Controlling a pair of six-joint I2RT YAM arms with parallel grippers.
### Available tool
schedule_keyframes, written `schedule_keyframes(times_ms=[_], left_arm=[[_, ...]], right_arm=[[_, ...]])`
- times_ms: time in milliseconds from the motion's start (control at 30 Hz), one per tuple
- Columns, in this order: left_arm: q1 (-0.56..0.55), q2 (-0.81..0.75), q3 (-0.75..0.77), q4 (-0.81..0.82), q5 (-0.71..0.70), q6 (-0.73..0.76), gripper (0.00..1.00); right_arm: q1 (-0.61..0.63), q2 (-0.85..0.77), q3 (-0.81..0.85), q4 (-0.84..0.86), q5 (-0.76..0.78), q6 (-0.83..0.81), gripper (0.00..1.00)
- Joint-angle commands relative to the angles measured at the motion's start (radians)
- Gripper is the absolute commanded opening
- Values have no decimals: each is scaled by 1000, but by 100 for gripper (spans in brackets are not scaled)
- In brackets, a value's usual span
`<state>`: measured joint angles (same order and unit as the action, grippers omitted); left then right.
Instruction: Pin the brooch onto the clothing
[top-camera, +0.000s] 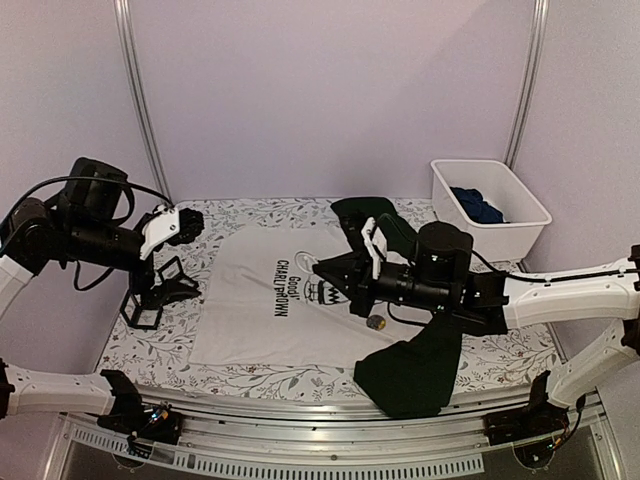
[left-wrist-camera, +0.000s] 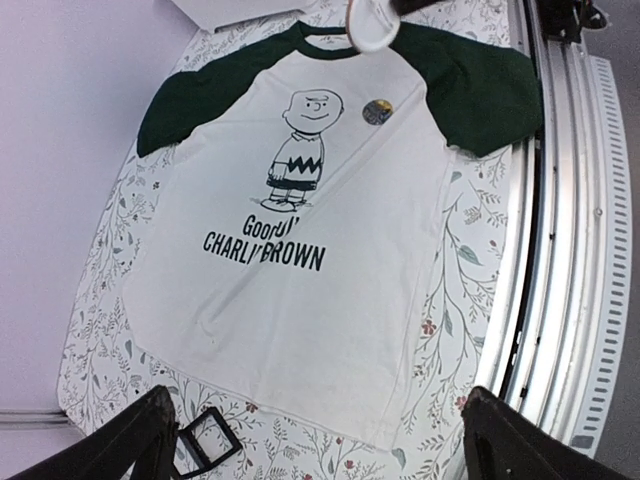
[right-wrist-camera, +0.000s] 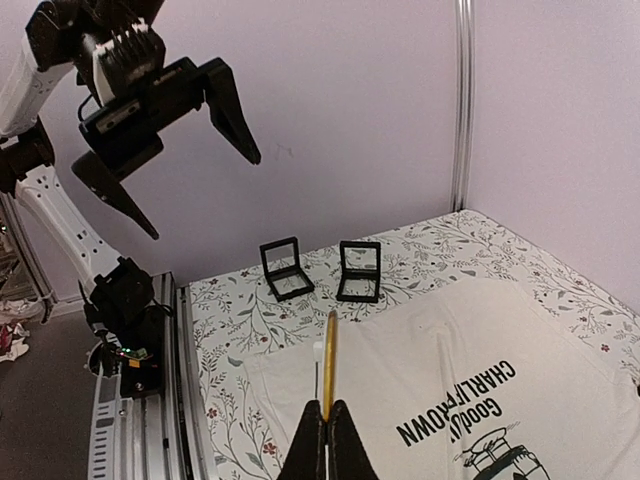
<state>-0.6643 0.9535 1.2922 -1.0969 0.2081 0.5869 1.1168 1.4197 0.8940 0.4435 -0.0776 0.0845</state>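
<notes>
The clothing (top-camera: 250, 320) (left-wrist-camera: 300, 300) (right-wrist-camera: 450, 360), a white T-shirt with dark sleeves and a Charlie Brown print, lies flat on the floral table. My right gripper (top-camera: 322, 268) (right-wrist-camera: 329, 420) hovers over the shirt's chest, shut on a brooch (right-wrist-camera: 329, 360). That brooch shows edge-on as a thin gold rim with a white pin part beside it. A small round badge (top-camera: 376, 323) (left-wrist-camera: 376, 111) lies on the shirt near one shoulder. My left gripper (top-camera: 192, 228) (left-wrist-camera: 325, 440) (right-wrist-camera: 203, 195) is raised above the shirt's hem, open wide, with nothing between its fingers.
Two open black display boxes (top-camera: 150, 300) (right-wrist-camera: 285, 268) (right-wrist-camera: 359, 270) stand on the cloth left of the hem. At the back right a white bin (top-camera: 500, 240) holds a dark blue garment (top-camera: 478, 205). A metal rail (top-camera: 320, 410) (left-wrist-camera: 560, 250) runs along the near edge.
</notes>
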Motion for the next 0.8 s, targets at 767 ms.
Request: schedule_keyframes(times_ms=[767], left_arm=[[-154,633,-416,1938,349,-773,99]], right_arm=[[-459,-144,-234,225,-708,187,0]])
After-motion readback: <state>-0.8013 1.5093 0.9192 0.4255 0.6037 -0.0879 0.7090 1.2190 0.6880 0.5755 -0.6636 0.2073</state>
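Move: The round brooch pinched in my right fingers is what my empty left hand goes for: about 18 cm to its right, 2 cm ahead and nearly level with it. From my right hand, the dark brooch already on the clothing lies some 13 cm right, 5 cm ahead and 27 cm down. The printed figure is about 14 cm ahead of my right hand and 1 cm right, and the lettering 15 cm ahead and 10 cm left, both as far down. My left hand, fingers staying wide open, dips slightly back, then sweeps about 20 cm right and some 7 cm forward, towards the brooch in my right hand, rolling about 45 degrees so its fingers level out to point right. My right hand keeps its pinch and carries the brooch about 10 cm right and a little forward over the chest, rising some 5 cm, then sinking most of that. ##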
